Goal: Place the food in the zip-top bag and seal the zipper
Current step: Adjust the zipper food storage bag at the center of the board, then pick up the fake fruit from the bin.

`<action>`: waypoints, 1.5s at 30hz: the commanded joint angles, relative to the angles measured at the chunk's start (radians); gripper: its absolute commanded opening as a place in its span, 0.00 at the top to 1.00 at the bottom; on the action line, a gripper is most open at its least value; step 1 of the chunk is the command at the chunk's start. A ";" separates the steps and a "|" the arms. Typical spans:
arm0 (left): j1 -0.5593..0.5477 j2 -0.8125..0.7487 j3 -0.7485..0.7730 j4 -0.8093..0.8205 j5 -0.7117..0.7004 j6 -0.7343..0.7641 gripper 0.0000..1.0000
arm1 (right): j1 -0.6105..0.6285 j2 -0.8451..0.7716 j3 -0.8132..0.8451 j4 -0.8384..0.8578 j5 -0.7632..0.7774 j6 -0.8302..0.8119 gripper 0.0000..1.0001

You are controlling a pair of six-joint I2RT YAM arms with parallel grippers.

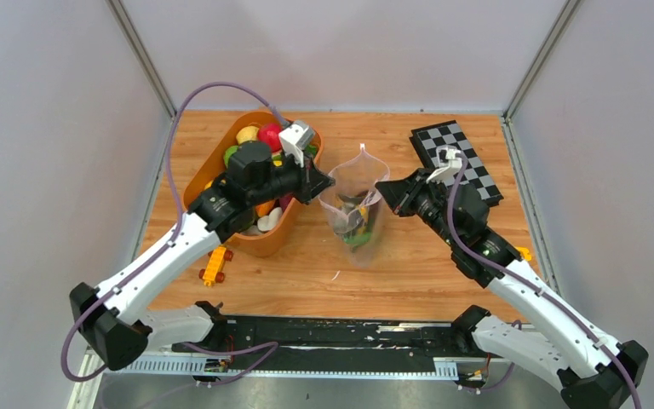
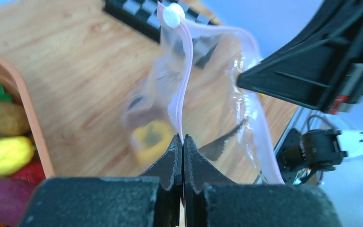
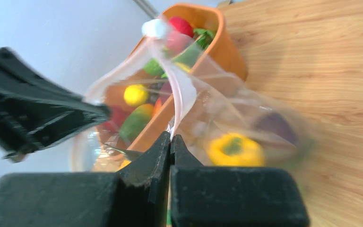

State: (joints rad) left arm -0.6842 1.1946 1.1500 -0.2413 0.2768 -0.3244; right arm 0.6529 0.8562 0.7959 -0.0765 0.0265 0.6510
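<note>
The zip-top bag (image 1: 356, 209) hangs upright at mid-table, held from both sides. My left gripper (image 1: 328, 183) is shut on the left side of the zipper (image 2: 183, 85), a pale pink strip. My right gripper (image 1: 381, 188) is shut on the opposite rim (image 3: 182, 90). The mouth stands open between them, and a white slider (image 2: 172, 15) sits at its far end. Inside the bag lie a yellow pepper (image 3: 231, 149), a purple piece (image 3: 276, 125) and green food (image 1: 356, 237). More food (image 1: 260, 136) fills the orange tub (image 1: 285, 234).
The orange tub stands just left of the bag, under my left arm. A yellow toy car (image 1: 215, 264) lies in front of the tub. A black-and-white checkerboard (image 1: 460, 162) lies at the back right. Grey walls close in the table on three sides.
</note>
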 commanded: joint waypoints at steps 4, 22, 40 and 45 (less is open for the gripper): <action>0.002 -0.014 0.084 0.001 0.031 -0.004 1.00 | -0.003 -0.081 0.050 0.014 0.079 -0.169 1.00; -0.027 0.094 0.029 0.052 -0.064 -0.016 1.00 | -0.004 -0.026 0.118 -0.045 -0.010 -0.183 1.00; 0.057 -0.038 0.006 -0.069 -0.267 0.142 0.15 | -0.003 0.019 0.031 0.067 -0.100 -0.106 1.00; 0.172 -0.019 0.009 -0.069 -0.333 0.217 0.08 | -0.003 0.018 0.031 0.068 -0.103 -0.107 1.00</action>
State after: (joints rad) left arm -0.5873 1.1664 1.1450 -0.3065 0.0238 -0.2031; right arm 0.6529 0.8803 0.8078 -0.0708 -0.0593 0.5274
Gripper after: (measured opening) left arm 0.910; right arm 0.015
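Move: The left fingers are already shut on the left of the open bag's rim. The bag's middle hangs about 5 cm to their right, 3 cm back and some 12 cm below. From the left hand the orange bin's middle lies roughly 19 cm left, 5 cm ahead and 22 cm lower. The right hand keeps the opposite side of the rim, with the bag's middle about 5 cm to its left, 3 cm back and 11 cm down; the chessboard is 22 cm right of that hand, 16 cm ahead and 27 cm lower. Both hands keep their pinch on the bag's rim and lift it, left about 5 cm, right 6–7 cm with its fingers tilting up and easing right. They lower again, the right to its starting height. The left sinks some 5 cm below its start, opens wide and lets go, then backs off left, forward and up towards the bin, turning about 15 degrees counter-clockwise. The right keeps hold. ##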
